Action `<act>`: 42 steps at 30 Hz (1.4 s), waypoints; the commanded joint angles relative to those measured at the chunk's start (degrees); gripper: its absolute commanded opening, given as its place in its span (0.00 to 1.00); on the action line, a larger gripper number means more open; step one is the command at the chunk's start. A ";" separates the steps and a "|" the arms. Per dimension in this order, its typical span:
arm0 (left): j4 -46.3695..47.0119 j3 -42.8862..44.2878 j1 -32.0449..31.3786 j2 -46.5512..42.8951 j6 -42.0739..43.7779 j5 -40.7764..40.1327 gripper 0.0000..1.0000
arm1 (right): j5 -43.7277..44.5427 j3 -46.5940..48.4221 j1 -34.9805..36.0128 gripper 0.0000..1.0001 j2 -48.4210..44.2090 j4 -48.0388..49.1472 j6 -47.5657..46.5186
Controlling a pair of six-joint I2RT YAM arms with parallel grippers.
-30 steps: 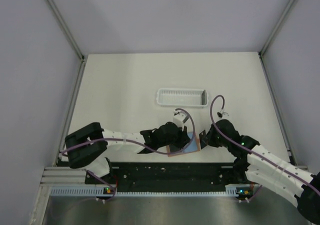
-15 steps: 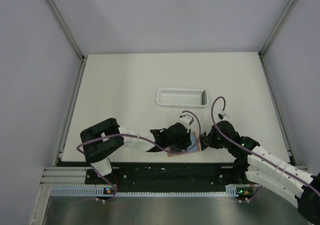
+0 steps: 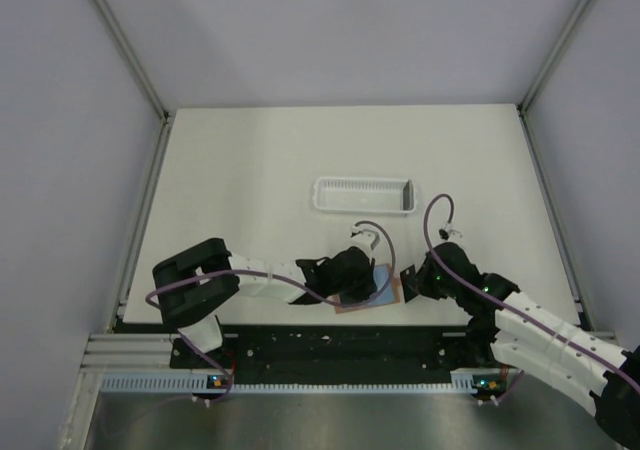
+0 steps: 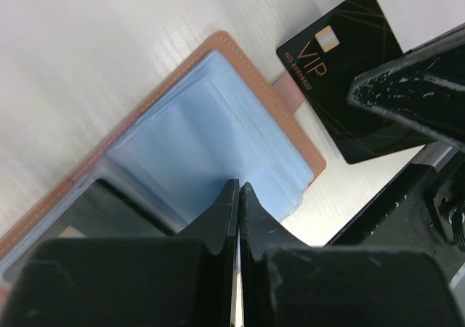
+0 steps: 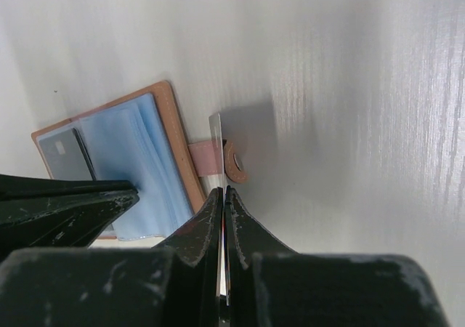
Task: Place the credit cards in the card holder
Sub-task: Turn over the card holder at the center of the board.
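Note:
The card holder (image 4: 196, 131) lies open near the table's front edge, reddish-brown rim and pale blue sleeves up. One dark credit card (image 5: 64, 156) sits inside a sleeve on its left half. My left gripper (image 4: 238, 187) is shut, tips just over the blue sleeves, with nothing seen between them. My right gripper (image 5: 223, 190) is shut on the other credit card (image 4: 341, 73), black with gold "VIP" lettering. It holds that card on edge beside the holder's strap (image 5: 218, 160), off the right rim. From above, both grippers (image 3: 368, 278) (image 3: 410, 275) flank the holder (image 3: 385, 292).
A white slatted tray (image 3: 362, 195) stands behind the card holder, mid-table. The black mounting rail (image 3: 330, 342) runs right along the holder's near side. Grey walls close in the left, right and back of the table.
The left gripper's jaws have closed over the blue sleeves, and its elbow swung inward. The right gripper with its card has stayed beside the holder's right edge.

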 commanded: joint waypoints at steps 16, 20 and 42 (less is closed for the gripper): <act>-11.33 -7.12 -0.15 -6.86 -1.33 -3.82 0.00 | 4.25 2.10 0.53 0.00 -8.37 -5.86 -2.12; -11.33 -7.11 -0.15 -6.50 -1.51 -3.91 0.00 | -2.06 2.10 0.53 0.00 -13.92 -0.95 -7.04; -10.45 -7.11 -0.15 -6.15 -1.68 -3.82 0.00 | -18.70 -2.64 1.41 0.00 -6.02 10.23 -9.17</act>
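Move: Left hand: its shut fingertips are on the clear blue sleeves; the card holder's middle is about 4 cm to its left, 3 cm ahead and 1 cm below, and the pocketed black card is roughly 8 cm left, 3 cm ahead. Right hand: pinching a black VIP card, it has the card holder's middle some 12 cm left, 3 cm ahead and 2 cm below, with the strap about 2 cm left, 3 cm ahead and 3 cm below. Keeping its fingers shut on the top blue sleeve, the left hand draws it about 4 cm left and slightly back, towards the holder's middle and pocketed card, then holds there with hardly any turn. The right hand, still pinching its VIP card, first eases about 1 cm right, then lifts some 5 cm, swings left over the holder's right edge while turning some 20 degrees counter-clockwise with its left side rising, and sinks slightly as it draws back, ending about 5.5 cm left of its start. ##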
